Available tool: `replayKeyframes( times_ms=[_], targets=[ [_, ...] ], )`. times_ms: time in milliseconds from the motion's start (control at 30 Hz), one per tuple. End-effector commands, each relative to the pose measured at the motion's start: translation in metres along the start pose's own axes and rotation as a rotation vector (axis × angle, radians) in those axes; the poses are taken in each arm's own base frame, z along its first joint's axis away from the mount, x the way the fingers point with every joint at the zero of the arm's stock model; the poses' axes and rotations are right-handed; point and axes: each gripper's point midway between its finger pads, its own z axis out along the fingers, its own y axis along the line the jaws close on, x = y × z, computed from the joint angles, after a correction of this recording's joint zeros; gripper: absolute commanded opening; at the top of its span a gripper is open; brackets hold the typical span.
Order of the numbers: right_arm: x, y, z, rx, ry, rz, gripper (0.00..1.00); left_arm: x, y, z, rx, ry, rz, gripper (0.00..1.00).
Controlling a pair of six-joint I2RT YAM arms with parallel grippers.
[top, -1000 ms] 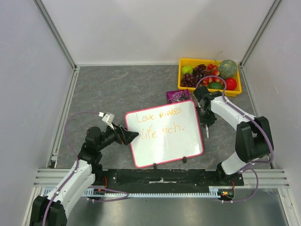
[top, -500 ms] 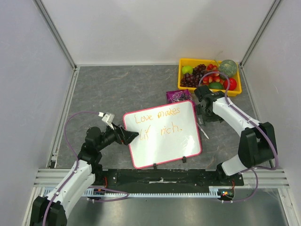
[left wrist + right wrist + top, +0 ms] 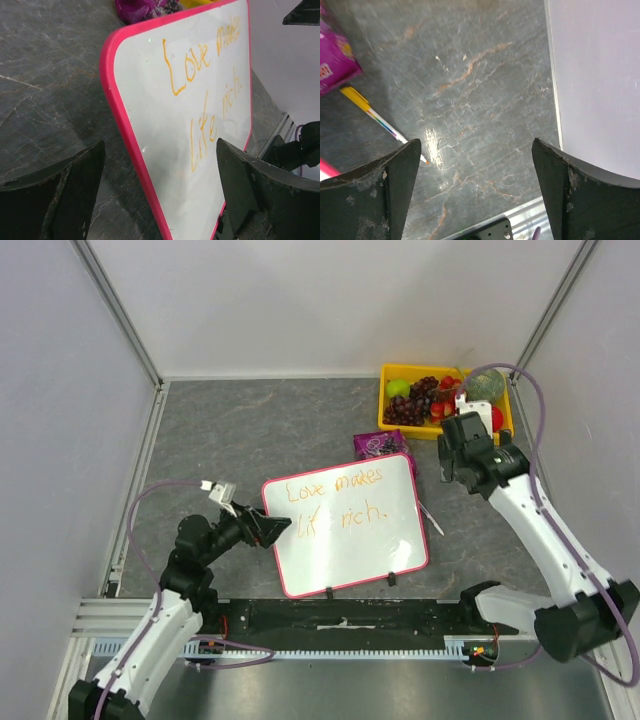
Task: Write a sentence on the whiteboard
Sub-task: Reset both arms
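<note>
The whiteboard (image 3: 350, 545) with its pink-red frame lies mid-table, and the orange sentence (image 3: 337, 502) fills two lines on it. My left gripper (image 3: 272, 529) is open at the board's left edge. In the left wrist view that edge of the whiteboard (image 3: 165, 150) runs between the two fingers, the sentence (image 3: 210, 95) beyond, gripper (image 3: 160, 192) holding nothing. An orange-tipped marker (image 3: 432, 519) lies on the table right of the board. My right gripper (image 3: 447, 472) hangs open above it. The right wrist view shows the marker (image 3: 382, 124) off the left finger, gripper (image 3: 476, 192) empty.
A yellow tray (image 3: 382, 400) of fruit stands at the back right. A purple packet (image 3: 382, 445) lies just behind the board's top edge, also visible as the packet (image 3: 332, 60) in the right wrist view. White walls enclose the table; a metal rail runs along the near edge.
My right gripper opened and let go of the marker, which now lies on the table. The right arm rose and swung back to the right. The board slid slightly left.
</note>
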Motion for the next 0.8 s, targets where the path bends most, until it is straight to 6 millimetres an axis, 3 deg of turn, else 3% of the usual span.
replayKeyframes(
  times_ms=[0,167,300,433,767],
  targets=[
    [-0.031,-0.011,-0.029,-0.064,-0.186,0.128,0.98,-0.04,-0.011,-0.011,-0.047,-0.125,-0.017,0.95],
    [-0.033,0.005,-0.036,-0.174,-0.209,0.147,0.98,-0.069,-0.011,-0.036,-0.163,-0.239,-0.051,0.95],
    [-0.036,0.012,-0.045,-0.247,-0.254,0.189,0.98,-0.09,0.008,-0.063,-0.369,-0.33,-0.118,0.96],
    [-0.042,0.013,-0.061,-0.325,-0.352,0.257,0.98,-0.103,0.014,-0.081,-0.487,-0.34,-0.126,0.96],
    [-0.029,-0.003,-0.075,-0.342,-0.499,0.333,0.98,-0.129,0.012,-0.071,-0.619,-0.121,-0.037,0.96]
  ],
)
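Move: The left hand hangs over the whiteboard's left edge; the board's middle lies about 16 cm to its right, 2 cm farther out and 9 cm below. From the empty right hand, the marker lies some 6 cm back, 8 cm left and 16 cm down, with the board's middle 9 cm back and 28 cm left. The purple snack bag is about 11 cm ahead and 19 cm left, the yellow fruit basket 24 cm ahead and 2 cm right. Both open, empty hands head up and clear of the table things. The left climbs about 10 cm while swinging some 9 cm left, off the whiteboard's edge, its wrist turning roughly 30 degrees counter-clockwise, and finally eases slightly forward. The right rises above the marker's level by another 6 cm or so, easing left and then back, its fingertips tipping up and its left side rolling upward. ##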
